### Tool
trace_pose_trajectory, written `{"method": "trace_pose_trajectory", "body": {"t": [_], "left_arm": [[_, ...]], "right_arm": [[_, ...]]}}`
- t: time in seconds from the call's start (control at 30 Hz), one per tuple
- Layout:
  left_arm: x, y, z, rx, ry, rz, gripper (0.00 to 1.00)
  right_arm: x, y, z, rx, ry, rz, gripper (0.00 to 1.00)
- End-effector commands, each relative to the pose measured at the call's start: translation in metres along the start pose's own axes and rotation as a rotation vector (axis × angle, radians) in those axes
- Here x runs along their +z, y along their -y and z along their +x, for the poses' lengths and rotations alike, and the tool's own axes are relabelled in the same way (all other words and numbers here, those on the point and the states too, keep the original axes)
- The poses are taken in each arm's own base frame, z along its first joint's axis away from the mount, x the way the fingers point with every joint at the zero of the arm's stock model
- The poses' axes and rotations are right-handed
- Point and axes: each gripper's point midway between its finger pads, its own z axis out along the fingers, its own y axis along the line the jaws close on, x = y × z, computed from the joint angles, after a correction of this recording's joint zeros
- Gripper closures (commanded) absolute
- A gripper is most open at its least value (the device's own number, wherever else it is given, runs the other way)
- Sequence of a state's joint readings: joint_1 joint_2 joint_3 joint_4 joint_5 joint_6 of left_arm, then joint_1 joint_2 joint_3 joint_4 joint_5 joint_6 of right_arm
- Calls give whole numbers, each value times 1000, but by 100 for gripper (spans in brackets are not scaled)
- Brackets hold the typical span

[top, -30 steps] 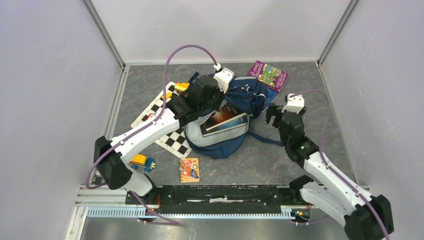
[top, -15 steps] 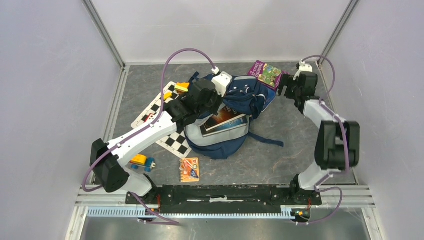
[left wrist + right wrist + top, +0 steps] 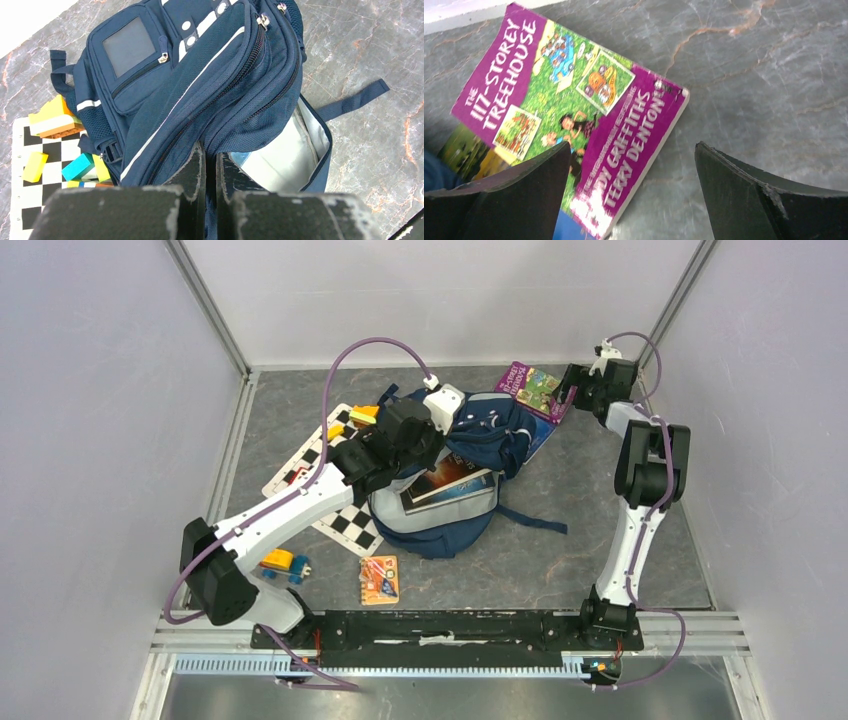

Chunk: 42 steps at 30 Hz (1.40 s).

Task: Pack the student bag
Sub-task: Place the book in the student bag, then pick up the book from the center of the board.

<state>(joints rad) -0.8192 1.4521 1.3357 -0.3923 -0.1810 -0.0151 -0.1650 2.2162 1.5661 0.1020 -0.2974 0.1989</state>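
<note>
The navy student bag (image 3: 480, 435) lies in the middle of the floor with its main compartment unzipped. A dark-covered book (image 3: 452, 478) rests in the mouth. My left gripper (image 3: 428, 445) is shut on the bag's upper fabric edge. In the left wrist view the student bag (image 3: 200, 65) fills the frame, and the left gripper (image 3: 210, 152) pinches navy cloth above the grey lining (image 3: 285, 155). My right gripper (image 3: 572, 398) stands open at the back right. In its wrist view the right gripper (image 3: 632, 150) straddles the lower corner of a purple book (image 3: 549, 95) lying flat.
A checkerboard mat (image 3: 340, 512) lies left of the bag with coloured blocks (image 3: 362, 415) on its far end. More blocks (image 3: 285, 563) and a small orange card pack (image 3: 379, 578) sit near the front. A bag strap (image 3: 530, 518) trails right. Walls enclose the floor.
The right arm has swung from beside the bag out to the back right corner, over the purple book, jaws still wide. The left arm has hardly moved and keeps its grip.
</note>
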Motion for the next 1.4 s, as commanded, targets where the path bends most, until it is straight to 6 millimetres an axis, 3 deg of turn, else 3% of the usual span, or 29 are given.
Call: {"method": "trace_pose_trajectory", "body": {"t": [0.0, 0.13, 0.27, 0.5, 0.6, 0.73, 0.87, 1.0, 1.1, 1.23, 1.37], "left_arm": [[-16, -25, -39, -44, 117, -86, 98], [-16, -26, -39, -47, 117, -88, 98], [-15, -28, -37, -50, 110, -93, 98], [-13, -30, -37, -58, 108, -91, 98], [-13, -29, -36, -61, 105, -85, 98], [-12, -28, -36, -64, 103, -79, 98], [-12, -28, -36, -71, 104, -74, 98], [-12, -24, -37, -82, 109, -57, 98], [-12, -24, -38, -85, 111, -53, 98], [-13, -23, -38, -87, 113, -51, 98], [-14, -24, -39, -84, 113, -54, 98]], "right_arm": [[21, 7, -32, 32, 83, 10, 2], [42, 30, -27, 107, 67, 76, 2], [58, 40, -28, 141, 79, 75, 2], [82, 22, -14, 193, 63, -145, 2], [84, 2, -12, 186, 58, -285, 2], [71, -30, -15, 168, 59, -487, 3], [46, -46, -13, 104, 58, -558, 11], [35, -31, 5, 36, -25, -426, 21], [29, -17, 19, -27, -77, -323, 22], [24, -14, 46, -79, -153, -260, 21], [26, -11, 62, -104, -211, -183, 30]]}}
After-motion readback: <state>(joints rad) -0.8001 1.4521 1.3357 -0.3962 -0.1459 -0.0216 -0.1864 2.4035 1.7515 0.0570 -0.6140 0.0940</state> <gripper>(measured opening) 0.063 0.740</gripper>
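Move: The purple treehouse book lies some 8 cm to the right hand's left and 4 cm ahead, about 5 cm below. Its neighbour, the blue book under it, sits roughly 12 cm left and 6 cm back; the student bag's lifted flap is about 21 cm left and 9 cm back. From the left hand, the treehouse book lies some 30 cm ahead, 25 cm right and 22 cm below. Right hand reaches 8 cm forward past the book's right corner, then hooks back-left, closing a quarter around it. ##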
